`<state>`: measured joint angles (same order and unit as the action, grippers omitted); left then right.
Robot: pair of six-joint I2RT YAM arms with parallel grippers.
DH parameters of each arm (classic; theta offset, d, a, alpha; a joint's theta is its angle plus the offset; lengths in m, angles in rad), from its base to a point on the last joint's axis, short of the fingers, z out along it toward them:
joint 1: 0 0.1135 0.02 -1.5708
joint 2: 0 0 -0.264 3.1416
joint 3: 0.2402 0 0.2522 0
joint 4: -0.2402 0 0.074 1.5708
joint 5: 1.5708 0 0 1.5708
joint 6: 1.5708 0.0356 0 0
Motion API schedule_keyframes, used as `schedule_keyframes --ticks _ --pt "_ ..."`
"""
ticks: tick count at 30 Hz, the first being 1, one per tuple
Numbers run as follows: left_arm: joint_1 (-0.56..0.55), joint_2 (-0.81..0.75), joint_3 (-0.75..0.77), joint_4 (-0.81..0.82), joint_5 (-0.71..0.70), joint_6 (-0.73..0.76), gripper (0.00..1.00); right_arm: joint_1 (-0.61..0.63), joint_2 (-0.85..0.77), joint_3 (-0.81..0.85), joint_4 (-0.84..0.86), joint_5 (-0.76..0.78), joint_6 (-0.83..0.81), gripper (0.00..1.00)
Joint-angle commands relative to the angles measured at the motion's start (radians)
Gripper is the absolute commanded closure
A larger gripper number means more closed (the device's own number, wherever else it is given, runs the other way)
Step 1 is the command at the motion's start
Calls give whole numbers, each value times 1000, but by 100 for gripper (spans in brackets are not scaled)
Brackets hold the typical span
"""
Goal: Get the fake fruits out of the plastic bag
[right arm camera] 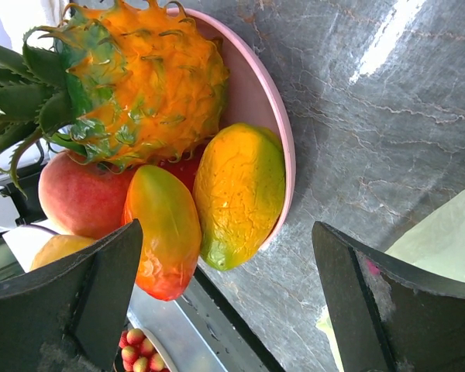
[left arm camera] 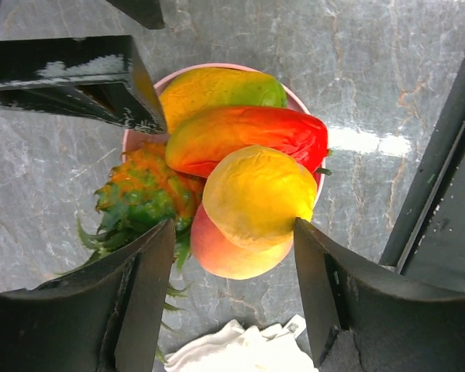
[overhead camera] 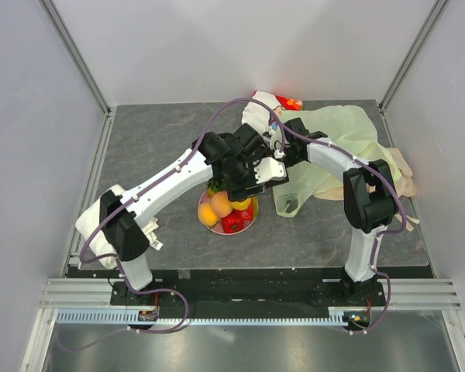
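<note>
The fake fruits lie heaped on a pink plate [right arm camera: 261, 93]: a pineapple [right arm camera: 147, 85], a peach [right arm camera: 77, 194], a red-and-yellow mango [right arm camera: 163, 232], a yellow-green mango [right arm camera: 240, 194] and a round yellow fruit [left arm camera: 256, 194] on top. My left gripper [left arm camera: 232, 225] hangs over the plate, open, its fingers flanking the yellow fruit with a gap on the left. From the far side, my right gripper [right arm camera: 226, 232] faces the plate, wide open and holding nothing. The pale-green plastic bag [overhead camera: 333, 147] lies crumpled at the back right, under the right arm.
A white cloth [overhead camera: 93, 229] lies by the left arm's base. A red-and-white pouch [overhead camera: 283, 101] sits at the back edge, and a beige cloth [overhead camera: 403, 167] lies beyond the bag. Both arms crowd together over the plate [overhead camera: 252, 221]. Walls enclose the table.
</note>
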<state>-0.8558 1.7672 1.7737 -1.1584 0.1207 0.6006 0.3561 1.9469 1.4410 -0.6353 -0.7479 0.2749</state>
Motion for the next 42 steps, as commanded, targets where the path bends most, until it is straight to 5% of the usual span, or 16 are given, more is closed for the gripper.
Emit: schedule_keyframes --ticks 1,42 --pt "23 29 49 0 -44 34 31 4 12 47 20 -8 10 2" --pt "93 94 185 0 -78 8 30 4 66 91 40 -11 27 2"
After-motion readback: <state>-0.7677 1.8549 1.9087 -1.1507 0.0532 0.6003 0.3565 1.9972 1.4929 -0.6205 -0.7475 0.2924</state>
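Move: The left hand is over the bowl, fingers open; the yellow fruit is about 2 cm back, 2 cm right and 4 cm below. The pineapple lies some 5 cm ahead and 3 cm right, the peach 1 cm back and 1 cm left, the red-yellow mango 2 cm back and 6 cm right, all about 7 cm below. From the right hand the yellow fruit is roughly 10 cm left, 4 cm back and 3 cm lower. Left hand slides forward about 5.5 cm, fingers staying open, its near finger pushing the yellow fruit towards the pineapple. ##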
